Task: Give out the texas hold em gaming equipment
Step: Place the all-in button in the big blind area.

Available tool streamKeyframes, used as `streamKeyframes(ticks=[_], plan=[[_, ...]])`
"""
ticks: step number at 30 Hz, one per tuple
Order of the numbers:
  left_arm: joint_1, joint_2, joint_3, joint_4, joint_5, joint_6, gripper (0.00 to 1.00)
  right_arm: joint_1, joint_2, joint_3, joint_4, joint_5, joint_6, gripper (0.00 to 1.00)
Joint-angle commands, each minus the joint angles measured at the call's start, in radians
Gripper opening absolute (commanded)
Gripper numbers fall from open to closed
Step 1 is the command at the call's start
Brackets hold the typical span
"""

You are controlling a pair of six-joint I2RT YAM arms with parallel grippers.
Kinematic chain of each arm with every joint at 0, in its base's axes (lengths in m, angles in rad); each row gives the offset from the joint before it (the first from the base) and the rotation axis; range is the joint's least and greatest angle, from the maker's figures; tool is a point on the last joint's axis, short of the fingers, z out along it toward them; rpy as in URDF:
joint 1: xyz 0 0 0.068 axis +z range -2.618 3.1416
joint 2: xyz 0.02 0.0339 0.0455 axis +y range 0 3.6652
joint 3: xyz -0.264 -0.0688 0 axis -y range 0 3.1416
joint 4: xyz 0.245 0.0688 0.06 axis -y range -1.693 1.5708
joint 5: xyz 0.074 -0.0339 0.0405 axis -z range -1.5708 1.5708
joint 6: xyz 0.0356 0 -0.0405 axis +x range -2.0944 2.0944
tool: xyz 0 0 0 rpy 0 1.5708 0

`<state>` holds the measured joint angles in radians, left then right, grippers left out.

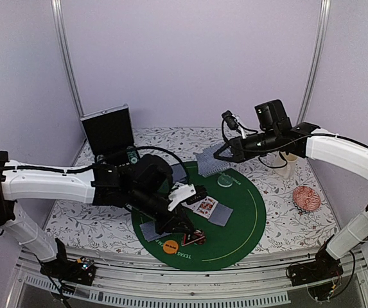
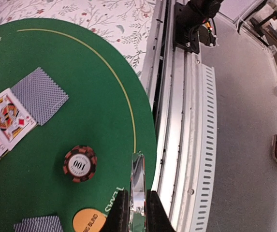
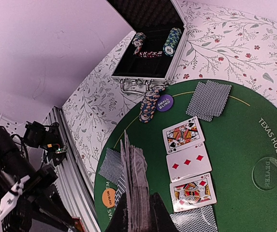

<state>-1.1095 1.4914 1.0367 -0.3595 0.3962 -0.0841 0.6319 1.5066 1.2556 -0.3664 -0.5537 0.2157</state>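
Observation:
My left gripper (image 2: 137,203) is shut on a playing card seen edge-on, low over the near edge of the green mat (image 2: 104,111). Just left of it lie a red-and-black chip (image 2: 79,163) and the orange disc (image 2: 89,221). My right gripper (image 3: 138,208) is shut on a deck of grey-backed cards (image 3: 137,174), held above the mat's far side (image 1: 210,162). Three face-up cards (image 3: 188,161) lie in a row at the centre, with face-down cards (image 3: 208,99) around them. A clear disc (image 3: 267,173) rests by the mat's lettering.
An open metal case (image 3: 150,53) with chip rows stands at the back left, with a leaning chip stack (image 3: 150,105) and purple disc (image 3: 165,103) before it. A pink patterned dish (image 1: 307,197) sits right of the mat. The table's metal rail (image 2: 186,145) runs beside the left gripper.

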Motion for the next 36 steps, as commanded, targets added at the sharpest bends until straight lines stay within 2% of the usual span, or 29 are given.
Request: streamKeyframes(ticks=[1, 7, 12, 19, 23, 27, 32, 36], plan=[[-0.051, 0.114, 0.095, -0.022, 0.034, 0.088, 0.0, -0.005, -0.059, 0.004, -0.016, 0.029, -0.006, 0.02], [-0.123, 0.319, 0.24, -0.068, -0.001, 0.158, 0.0, -0.013, -0.096, -0.017, -0.04, 0.092, -0.01, 0.02], [-0.15, 0.379, 0.339, -0.069, -0.178, 0.136, 0.0, -0.038, -0.14, -0.039, -0.061, 0.126, -0.01, 0.02], [-0.28, 0.447, 0.416, -0.11, -0.411, 0.185, 0.0, -0.061, -0.174, -0.078, -0.068, 0.124, -0.012, 0.02], [-0.299, 0.466, 0.439, -0.127, -0.588, 0.161, 0.0, -0.064, -0.188, -0.084, -0.071, 0.128, -0.012, 0.02], [-0.337, 0.51, 0.451, -0.127, -0.704, 0.152, 0.0, -0.07, -0.194, -0.088, -0.074, 0.133, -0.014, 0.02], [-0.351, 0.541, 0.445, -0.121, -0.731, 0.142, 0.0, -0.073, -0.2, -0.091, -0.075, 0.121, -0.016, 0.02], [-0.355, 0.559, 0.443, -0.1, -0.819, 0.161, 0.0, -0.073, -0.211, -0.097, -0.075, 0.109, -0.014, 0.02]])
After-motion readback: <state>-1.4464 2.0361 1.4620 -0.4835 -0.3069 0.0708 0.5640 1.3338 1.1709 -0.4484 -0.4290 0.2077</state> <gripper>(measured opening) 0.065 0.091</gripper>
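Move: The left gripper already holds the all-in button. Its likely spot, bare mat in the big blind area, is about 9 cm to the right, 1 cm ahead and 14 cm below. The chip stack stands some 10 cm ahead and 3 cm right of this hand, the orange big blind button 7 cm ahead and 7 cm left, a face-down card 21 cm ahead and 12 cm right. From the right hand the spot is roughly 19 cm back, straight in line sideways, and 23 cm down. Bring the left gripper right and down about 9 cm each, across the near side of the chip stack towards the open felt, easing up briefly midway before sinking on. Tilt the wrist some 40 degrees so the fingers point more steeply down and swing forward; keep the all-in button pinched. Draw the right gripper about 6 cm to the right, cards still held. ##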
